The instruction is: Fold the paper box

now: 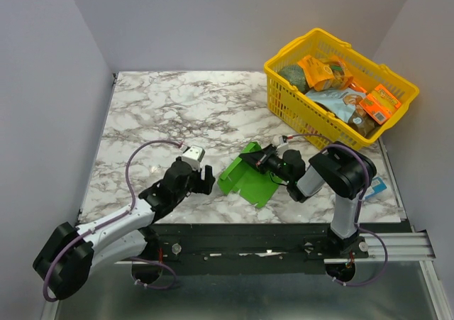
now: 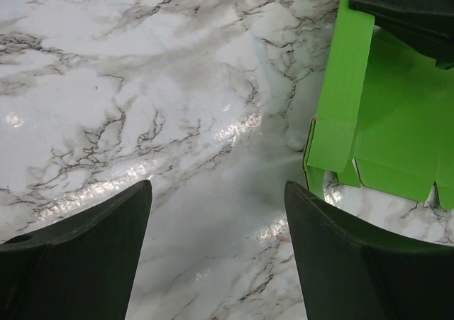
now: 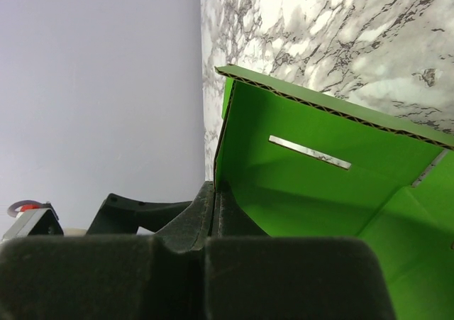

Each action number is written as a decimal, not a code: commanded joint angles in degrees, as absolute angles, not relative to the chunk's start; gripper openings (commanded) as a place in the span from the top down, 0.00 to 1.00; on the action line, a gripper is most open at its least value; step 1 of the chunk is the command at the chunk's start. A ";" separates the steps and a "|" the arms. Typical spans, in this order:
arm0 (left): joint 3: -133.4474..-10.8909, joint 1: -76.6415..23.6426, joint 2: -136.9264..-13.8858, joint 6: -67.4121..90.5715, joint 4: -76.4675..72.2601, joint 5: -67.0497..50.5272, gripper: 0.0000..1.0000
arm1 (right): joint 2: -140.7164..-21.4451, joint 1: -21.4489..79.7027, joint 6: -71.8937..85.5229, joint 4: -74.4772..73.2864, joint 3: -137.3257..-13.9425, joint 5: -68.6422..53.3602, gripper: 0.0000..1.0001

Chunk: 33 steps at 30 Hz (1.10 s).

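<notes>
The paper box [image 1: 245,177] is a bright green creased cut-out lying partly unfolded near the front middle of the marble table [image 1: 177,107]. One slotted panel stands up from it. My right gripper [image 1: 261,157] is shut on the edge of that raised panel; in the right wrist view the paper box [image 3: 319,185] rises from between the closed fingers of that gripper [image 3: 218,192]. My left gripper [image 1: 206,179] is open just left of the box, low over bare marble. In the left wrist view the box [image 2: 383,121] lies to the upper right of that gripper [image 2: 216,185], which holds nothing.
A yellow plastic basket [image 1: 323,33] filled with snack packs stands at the back right corner. A blue-and-white pack [image 1: 376,187] lies at the right front edge beside the right arm. Grey walls enclose the table on three sides.
</notes>
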State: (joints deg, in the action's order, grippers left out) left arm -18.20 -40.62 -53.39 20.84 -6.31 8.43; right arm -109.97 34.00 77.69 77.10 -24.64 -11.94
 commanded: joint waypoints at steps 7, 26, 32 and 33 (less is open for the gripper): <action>-20.57 -43.76 -61.61 21.35 -9.39 2.98 0.18 | -109.16 33.66 75.85 91.67 -24.08 -12.13 1.00; -25.93 -51.68 -71.11 18.46 -18.99 9.49 0.19 | -106.35 33.40 76.99 90.53 -21.80 -10.72 1.00; -26.54 -51.50 -60.13 16.44 -4.68 10.37 0.13 | -104.94 33.13 76.90 90.26 -21.27 -10.81 0.99; -26.98 -51.33 -57.51 16.52 -2.92 10.46 0.12 | -104.85 33.13 76.90 90.26 -21.18 -10.81 0.99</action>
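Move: The folded-up wall's near-left end, with its loose corner flap, lies about 7 cm to the right of the open left gripper, level with it fore and aft and some 4 cm below. Where the right fingers pinch that wall's upper edge is roughly 17 cm right and 6 cm ahead of the left hand; the box's flat panel centres about 16 cm right, 1 cm back and 6 cm down. From the right hand the wall's near-left end is about 8 cm back, 10 cm to its left and 4 cm lower. With its fingers staying wide open, the left hand first dips about 3 cm while easing back, then sweeps some 8 cm to the right against the near-left end of the folded wall, turning clockwise by a bit over 10 degrees so that the corner flap comes between and just beyond its fingertips, before rising again and drifting about 1 cm back left. The right hand keeps its pinch on the wall's upper edge, holding still at first and then lifting and shifting right by about 1 cm. ##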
